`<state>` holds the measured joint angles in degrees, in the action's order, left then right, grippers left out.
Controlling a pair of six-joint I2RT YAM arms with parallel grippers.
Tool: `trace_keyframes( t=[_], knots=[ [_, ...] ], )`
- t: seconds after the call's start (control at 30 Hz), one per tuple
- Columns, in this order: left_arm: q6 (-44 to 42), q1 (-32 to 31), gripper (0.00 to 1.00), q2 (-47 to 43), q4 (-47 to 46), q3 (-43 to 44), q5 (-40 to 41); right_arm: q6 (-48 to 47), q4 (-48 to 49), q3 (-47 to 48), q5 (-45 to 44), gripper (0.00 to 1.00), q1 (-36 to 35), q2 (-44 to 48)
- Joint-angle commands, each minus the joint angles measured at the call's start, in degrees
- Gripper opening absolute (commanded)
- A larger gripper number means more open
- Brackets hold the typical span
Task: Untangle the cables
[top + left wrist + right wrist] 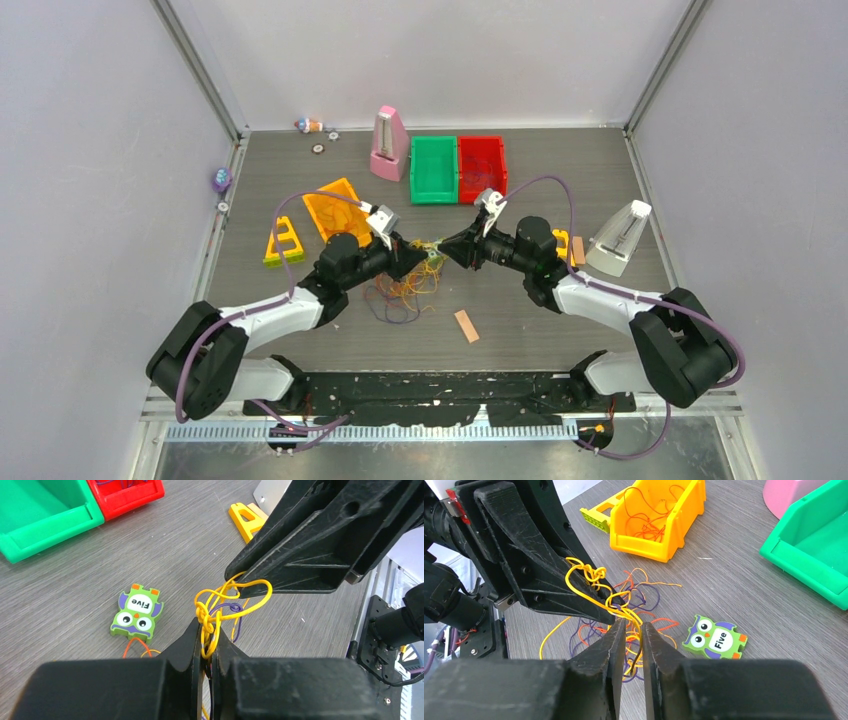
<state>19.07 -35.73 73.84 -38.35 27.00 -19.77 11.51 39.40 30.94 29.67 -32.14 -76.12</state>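
Note:
The cables (405,295) are a loose tangle of orange, yellow and purple strands (589,630) lying at mid-table. My left gripper (209,627) is shut on a knotted yellow strand (204,615), lifted off the table. The right gripper (633,622) meets it tip to tip from the other side. Its jaws stand a narrow gap apart, with a yellow strand running between them without being pinched. A yellow loop (252,597) spans the short distance between the two grippers. In the top view the left gripper (425,255) and right gripper (445,248) almost touch above the tangle.
A green owl block (136,611) lies beside the tangle. An orange bin (338,210) holding thin strands sits at left, green bin (433,168) and red bin (482,165) at the back. A pink metronome (388,145), white metronome (620,240) and wooden block (466,325) stand around.

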Motion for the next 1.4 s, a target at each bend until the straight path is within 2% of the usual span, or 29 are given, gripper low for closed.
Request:
trace_keyframes(
  t=[0.0,0.03,0.1,0.17,0.23,0.47,0.67,0.87,1.03,1.23,1.37],
  knots=[
    [-0.7,-0.4,0.05,-0.2,-5.2,1.5,-1.9,-0.2,3.0,0.6,-0.2,0.19,-0.1,1.3],
    [-0.7,-0.5,0.07,-0.2,-5.2,1.5,-1.7,-0.2,3.1,0.7,-0.2,0.10,-0.1,1.3],
    [-0.6,-0.4,0.20,-0.6,-4.7,1.3,-0.5,0.0,2.5,0.9,-0.7,0.06,-0.1,1.5],
    [-0.8,-0.4,0.33,-1.4,-4.3,0.8,1.4,0.0,2.4,0.4,-2.6,0.05,-0.1,2.6],
    [-1.2,-0.5,0.38,-3.0,-4.0,0.0,3.6,-0.4,2.4,-0.9,-5.4,0.05,-0.1,4.8],
    [-1.8,-0.4,0.37,-3.7,0.0,0.3,10.4,-1.0,3.8,-5.2,-15.2,0.05,-0.2,10.1],
    [-2.2,-0.4,0.29,-2.4,0.1,1.4,7.9,-0.6,4.6,-5.1,-13.9,0.05,-0.1,10.2],
    [-2.3,-0.4,0.40,-1.5,-0.3,2.1,4.7,0.0,4.8,-4.0,-11.1,0.05,-0.1,8.1],
    [-2.6,-0.6,0.46,-0.5,-0.8,2.7,2.1,0.5,4.5,-3.1,-9.2,0.05,-0.1,6.5],
    [-2.4,-1.2,0.46,2.0,-0.1,4.6,0.2,0.8,5.1,-2.9,-8.0,0.05,-0.1,5.9],
    [-2.9,-2.0,0.44,4.8,5.9,8.1,1.1,0.9,5.2,-3.2,-8.1,0.05,-0.1,5.8]
  ],
)
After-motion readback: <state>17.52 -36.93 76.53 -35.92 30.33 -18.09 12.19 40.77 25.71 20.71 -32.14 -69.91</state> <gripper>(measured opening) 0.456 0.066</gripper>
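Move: The bunched yellow cable sticks out of the left fingertips, its middle about 1 cm ahead of the left hand and 2 cm to its right, at its height. From the right hand it lies level, some 1 cm to the left, already between the half-open fingers. The owl block is about 5 cm ahead, 1 cm left and 14 cm below the right hand; the loose cable pile is some 4 cm back, 8 cm left and 14 cm below. Close the right fingers on the yellow cable, then draw it about 3.5 cm right and 2 cm up, turning some 13 degrees clockwise, and ease slightly back left and down, keeping the pinch. Meanwhile open the left gripper to nearly half, shift it forward, left and up a little, then bring it back right and down some 2.5 cm, open around the yellow bunch. ##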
